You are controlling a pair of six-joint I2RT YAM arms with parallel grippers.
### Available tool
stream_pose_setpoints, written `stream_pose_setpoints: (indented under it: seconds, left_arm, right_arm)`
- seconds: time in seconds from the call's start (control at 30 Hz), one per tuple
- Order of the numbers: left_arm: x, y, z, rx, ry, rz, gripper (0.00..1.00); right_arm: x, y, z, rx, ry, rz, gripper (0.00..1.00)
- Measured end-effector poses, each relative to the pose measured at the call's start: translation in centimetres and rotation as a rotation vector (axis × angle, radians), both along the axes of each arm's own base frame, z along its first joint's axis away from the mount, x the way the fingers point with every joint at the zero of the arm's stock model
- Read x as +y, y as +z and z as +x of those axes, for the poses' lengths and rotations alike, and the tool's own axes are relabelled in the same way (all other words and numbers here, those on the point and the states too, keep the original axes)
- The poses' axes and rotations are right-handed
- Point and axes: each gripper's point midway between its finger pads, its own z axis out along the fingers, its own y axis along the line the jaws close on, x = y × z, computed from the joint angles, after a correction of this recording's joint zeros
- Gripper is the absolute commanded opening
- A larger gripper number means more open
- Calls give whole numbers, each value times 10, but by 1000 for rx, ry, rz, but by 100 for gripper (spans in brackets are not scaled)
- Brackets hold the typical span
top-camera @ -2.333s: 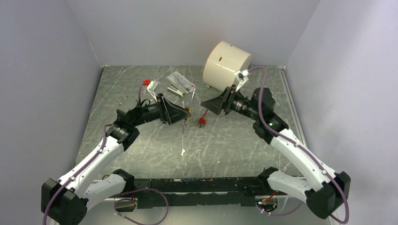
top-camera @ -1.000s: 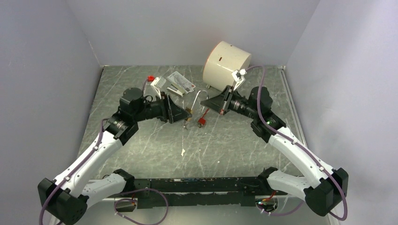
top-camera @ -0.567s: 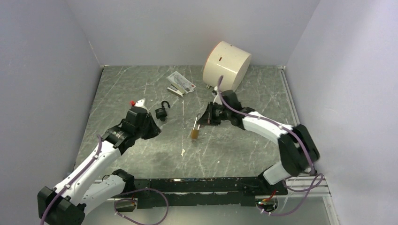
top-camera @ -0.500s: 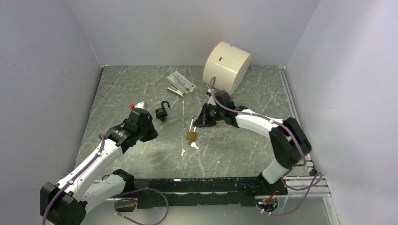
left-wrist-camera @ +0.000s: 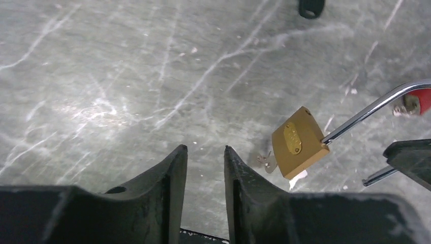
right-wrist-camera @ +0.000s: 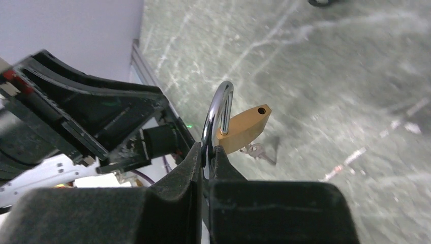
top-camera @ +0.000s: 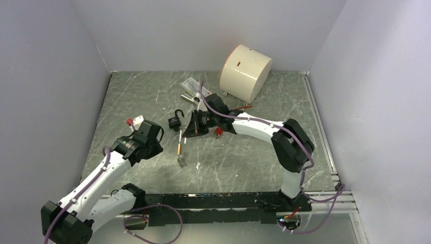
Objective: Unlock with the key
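A brass padlock (top-camera: 179, 149) with a long steel shackle (left-wrist-camera: 373, 108) hangs above the table. My right gripper (right-wrist-camera: 208, 151) is shut on that shackle, seen from above (top-camera: 195, 127). A small silver key (left-wrist-camera: 266, 161) sticks out of the lock's underside (right-wrist-camera: 255, 150). The brass body (right-wrist-camera: 243, 129) tilts away from the right fingers. My left gripper (left-wrist-camera: 205, 152) hovers low over the table, left of the lock (left-wrist-camera: 299, 142), jaws a little apart with nothing between them. In the top view the left gripper (top-camera: 147, 138) sits apart from the lock.
A small black padlock (top-camera: 175, 121) with its shackle up lies just left of the right gripper. A red-tagged item (top-camera: 218, 132) lies behind the right wrist. A stapler and packet (top-camera: 193, 92) and a big cream cylinder (top-camera: 245, 72) are at the back.
The right arm has swung left with the brass padlock hanging from it. The left arm has pulled back toward the near left, away from the black padlock on the table.
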Motion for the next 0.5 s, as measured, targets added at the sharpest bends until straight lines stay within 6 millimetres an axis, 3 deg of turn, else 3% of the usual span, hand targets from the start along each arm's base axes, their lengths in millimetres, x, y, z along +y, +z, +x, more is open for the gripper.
stream_pose_setpoints:
  seconds: [0.2, 0.33, 0.5]
  left_arm:
    - [19, 12, -4, -17, 107, 43, 59]
    - [29, 15, -10, -24, 158, 63, 67]
    - [34, 19, -12, -37, 176, 68, 72]
  right_arm:
    - [33, 12, 19, 12, 22, 91, 0]
    - [51, -2, 27, 54, 28, 101, 0]
    - [54, -22, 27, 102, 20, 74, 0]
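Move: The right hand holds the brass padlock by its open shackle. The bare table it is being taken to lies about 7 cm left of that hand, 5 cm back and 13 below; the black padlock lies some 5 cm ahead, 6 left and 12 below, the red padlock roughly 13 to the right and 1 ahead, 13 below. From the empty left hand, the same bare spot lies about 5 cm right, 1 back and 11 below. Leftward and a little forward, the right hand carries the brass padlock by its shackle about 5 cm, towards the bare table on the near side of the black padlock, rising slightly before sinking some 3 cm, its pinch kept. Touching nothing, the left hand backs off to its left and up, its fingers spreading wide. ##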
